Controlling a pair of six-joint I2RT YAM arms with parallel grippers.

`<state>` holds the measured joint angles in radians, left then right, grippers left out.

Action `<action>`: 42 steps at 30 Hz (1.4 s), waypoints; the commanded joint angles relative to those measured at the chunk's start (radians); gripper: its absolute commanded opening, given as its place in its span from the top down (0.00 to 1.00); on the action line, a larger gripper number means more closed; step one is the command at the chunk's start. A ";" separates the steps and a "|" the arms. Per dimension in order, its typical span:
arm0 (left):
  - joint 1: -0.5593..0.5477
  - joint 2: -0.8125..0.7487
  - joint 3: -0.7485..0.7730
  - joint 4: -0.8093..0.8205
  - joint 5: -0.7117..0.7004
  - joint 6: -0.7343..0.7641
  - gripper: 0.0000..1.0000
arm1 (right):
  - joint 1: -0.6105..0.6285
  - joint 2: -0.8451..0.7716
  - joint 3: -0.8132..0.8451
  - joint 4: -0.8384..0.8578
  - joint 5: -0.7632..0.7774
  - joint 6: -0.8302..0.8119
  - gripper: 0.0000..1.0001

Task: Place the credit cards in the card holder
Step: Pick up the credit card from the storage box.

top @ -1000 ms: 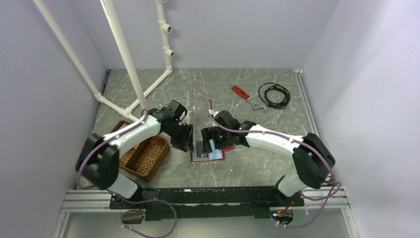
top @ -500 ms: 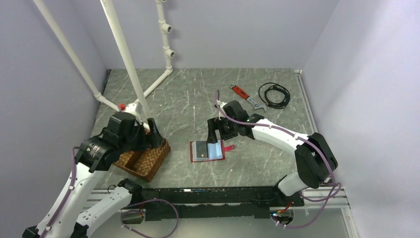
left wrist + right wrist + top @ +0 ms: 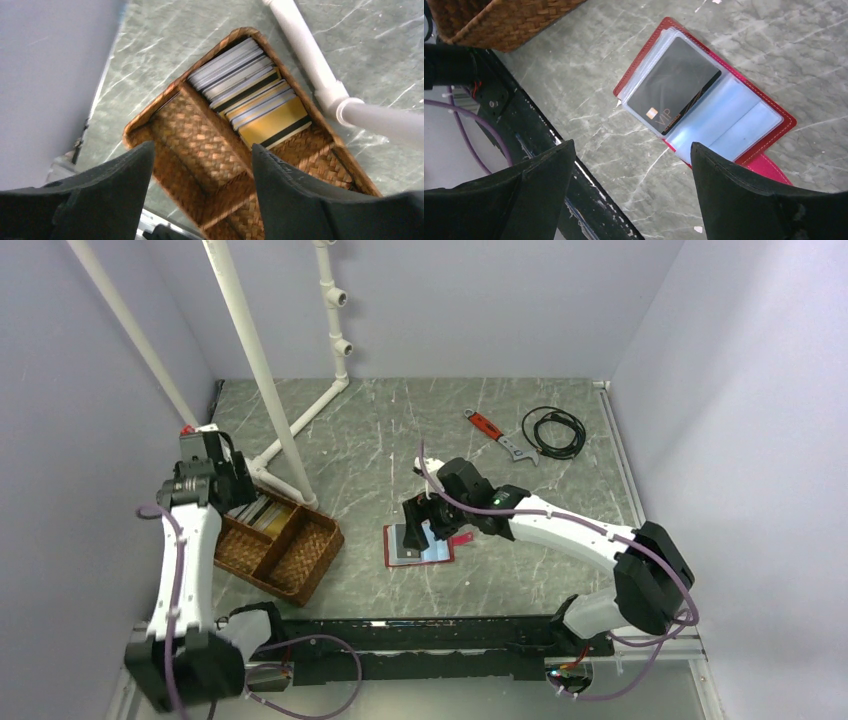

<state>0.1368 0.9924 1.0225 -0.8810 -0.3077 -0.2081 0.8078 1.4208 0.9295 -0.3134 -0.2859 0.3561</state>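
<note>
The red card holder lies open on the table, also in the right wrist view. A dark card marked VIP sits in its left clear sleeve; the right sleeves look pale blue. My right gripper hovers over the holder, open and empty. Several credit cards, grey ones and a gold one, are stacked in the far compartment of the wicker tray. My left gripper is above the tray, open and empty.
The wicker tray stands at the left. White pipes rise just behind it, and one runs beside the tray. A red-handled wrench and a black cable coil lie at the back right. A black rail lines the near edge.
My left arm has swung from beside the holder leftward to above the tray. My right gripper rose back off the holder, then came down over it again.
</note>
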 commanded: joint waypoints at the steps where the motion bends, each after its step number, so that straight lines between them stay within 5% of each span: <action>1: 0.127 0.157 0.013 0.183 0.405 0.254 0.31 | 0.038 -0.057 -0.015 0.014 0.096 -0.034 0.12; 6: 0.126 0.310 0.037 0.245 0.558 0.374 0.43 | 0.070 -0.066 -0.018 0.011 0.130 -0.040 0.11; 14: 0.127 0.488 0.049 0.235 0.578 0.392 0.47 | 0.083 -0.064 -0.018 0.005 0.159 -0.040 0.11; 36: 0.127 0.525 -0.080 0.263 0.503 0.374 0.43 | 0.088 -0.054 -0.014 -0.003 0.173 -0.040 0.11; 42: 0.125 0.590 0.014 0.167 0.660 0.389 0.47 | 0.088 -0.056 -0.014 -0.005 0.180 -0.042 0.10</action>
<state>0.2604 1.5539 0.9615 -0.6743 0.2371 0.1452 0.8917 1.3853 0.9165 -0.3222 -0.1307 0.3305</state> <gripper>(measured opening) 0.546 0.895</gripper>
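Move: The yellow credit card at the near end of the storage box's stack lies from the left hand about 5 cm ahead, 4 cm to its right and 16 cm below. The white pipe joint is some 10 cm to the right of the card and 5 cm farther out; the box's empty right compartment is about 8 cm right and 6 cm nearer than the card. From the right hand the card is some 34 cm left, 3 cm ahead, 7 cm lower. The left hand sinks about 15 cm and eases forward to the yellow card, turning clockwise, fingers narrowing around it. ##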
